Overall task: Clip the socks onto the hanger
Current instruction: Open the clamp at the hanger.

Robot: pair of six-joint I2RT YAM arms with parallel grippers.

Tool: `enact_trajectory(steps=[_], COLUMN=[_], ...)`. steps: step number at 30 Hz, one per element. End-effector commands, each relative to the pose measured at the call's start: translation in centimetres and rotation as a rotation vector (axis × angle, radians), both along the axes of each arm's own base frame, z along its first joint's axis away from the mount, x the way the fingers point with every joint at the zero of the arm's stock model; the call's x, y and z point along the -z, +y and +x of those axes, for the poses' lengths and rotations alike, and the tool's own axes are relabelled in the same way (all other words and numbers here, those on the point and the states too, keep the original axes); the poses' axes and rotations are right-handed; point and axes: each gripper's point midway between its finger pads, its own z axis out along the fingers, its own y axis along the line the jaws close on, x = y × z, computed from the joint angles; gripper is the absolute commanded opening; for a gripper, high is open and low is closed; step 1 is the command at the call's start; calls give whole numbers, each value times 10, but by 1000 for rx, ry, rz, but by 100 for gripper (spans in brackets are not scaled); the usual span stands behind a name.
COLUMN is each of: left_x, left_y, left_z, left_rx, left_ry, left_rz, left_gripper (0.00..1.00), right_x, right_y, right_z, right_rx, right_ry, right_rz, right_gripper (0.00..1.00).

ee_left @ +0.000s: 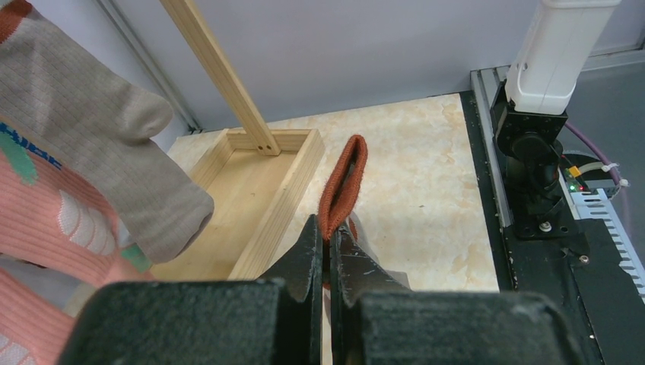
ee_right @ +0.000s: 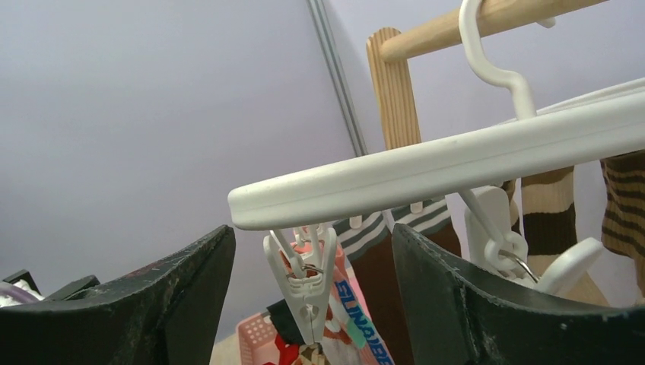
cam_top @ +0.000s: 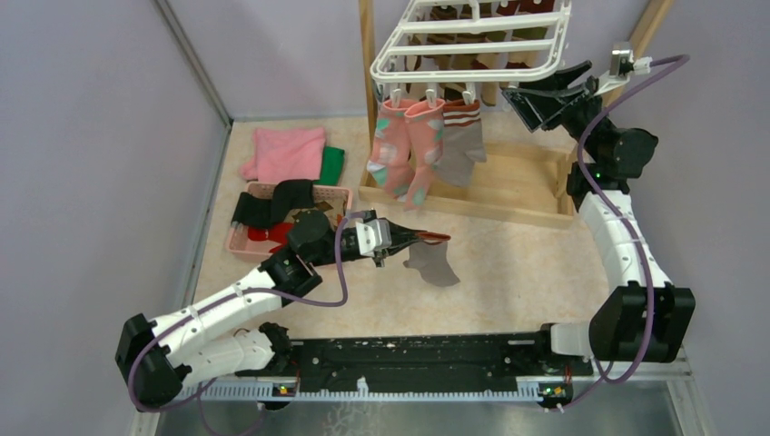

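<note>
The white hanger (cam_top: 472,36) hangs from a wooden frame at the back. Two pink socks (cam_top: 407,150) and a grey sock with a striped cuff (cam_top: 461,141) are clipped along its front edge. My left gripper (cam_top: 427,238) is shut on the brown-red cuff (ee_left: 344,179) of another grey sock (cam_top: 438,263), which dangles over the table. My right gripper (cam_top: 536,100) is open at the hanger's front right corner. In the right wrist view an empty white clip (ee_right: 308,293) hangs under the hanger rim (ee_right: 426,171), between the open fingers (ee_right: 190,281) and touching neither.
A pink basket (cam_top: 238,243) at the left holds dark socks (cam_top: 272,202). Behind it lie a folded pink cloth (cam_top: 286,153) and a green cloth (cam_top: 332,163). The wooden frame's base tray (cam_top: 513,186) sits under the hanger. Brown-and-cream striped socks (ee_right: 548,213) hang further back.
</note>
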Motion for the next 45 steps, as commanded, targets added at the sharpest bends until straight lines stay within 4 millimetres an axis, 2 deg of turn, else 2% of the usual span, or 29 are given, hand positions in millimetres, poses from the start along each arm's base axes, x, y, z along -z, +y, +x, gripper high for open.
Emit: enact_trajectory(steps=[1,7,10,12,14,18,23,29,35,40,43,45], left_x=[-16,-15,-16,-17,-19,-21,-40,-72,-95,-120,-125,-129], left_y=[-2,-3,-3,-3,-3,-3,-8,-34,-56,-57,-57,-59], left_z=[-3,-2,-2,-2,-2,-2,4,21,51,77,100,109], left_rx=[26,26,25,26,27,24,14,34,25,49,66,84], left_ry=[-36,-34,-37,-40,-40,-35,-29,45,125,230,300,313], left_rz=[-52,-51,-54,-56,-60,-71,-126,-169,-209,-271,-294,-299], left_gripper=[0,0,0,0,0,0,0,0,0,0,0,0], right_x=[-23,-22,-22,-23,-24,-26,-26,-28,-28,-28,-26,-25], right_y=[0,0,1,0,1,1,2,3,3,4,4,4], right_z=[-11,-10,-10,-10,-12,-15,-18,-25,-27,-32,-33,-33], right_rx=[-10,-20,-24,-27,-35,-42,-49,-76,-86,-99,-104,-106], right_ry=[-93,-92,-93,-95,-100,-115,-122,-134,-104,-91,-85,-82], right_rz=[-6,-4,-6,-6,-3,-2,2,9,26,31,31,31], right_gripper=[74,67,61,53,39,23,14,0,0,0,0,0])
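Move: The clamp to open hangs under the hanger's front bar, between the right gripper's open fingers, about 1 cm back and 1 cm left of its hand point. From the left gripper, already holding a grey sock by its red cuff, that clamp is some 17 cm ahead, 13 cm right and 18 cm up. About 7 cm left of the clamp hangs the clipped grey sock, its middle roughly 10 cm lower; the nearer pink sock hangs another 6 cm left. Keep the right gripper nearly in place and close its fingers from wide open onto the clamp's two grips, then hold the squeeze while easing back about 1 cm. Once it is shut, bring the left gripper with its sock forward about 10 cm, up 9 and right 6 towards the clamp, picking up speed, rolling some 15 degrees and tipping its fingertips up slightly. ##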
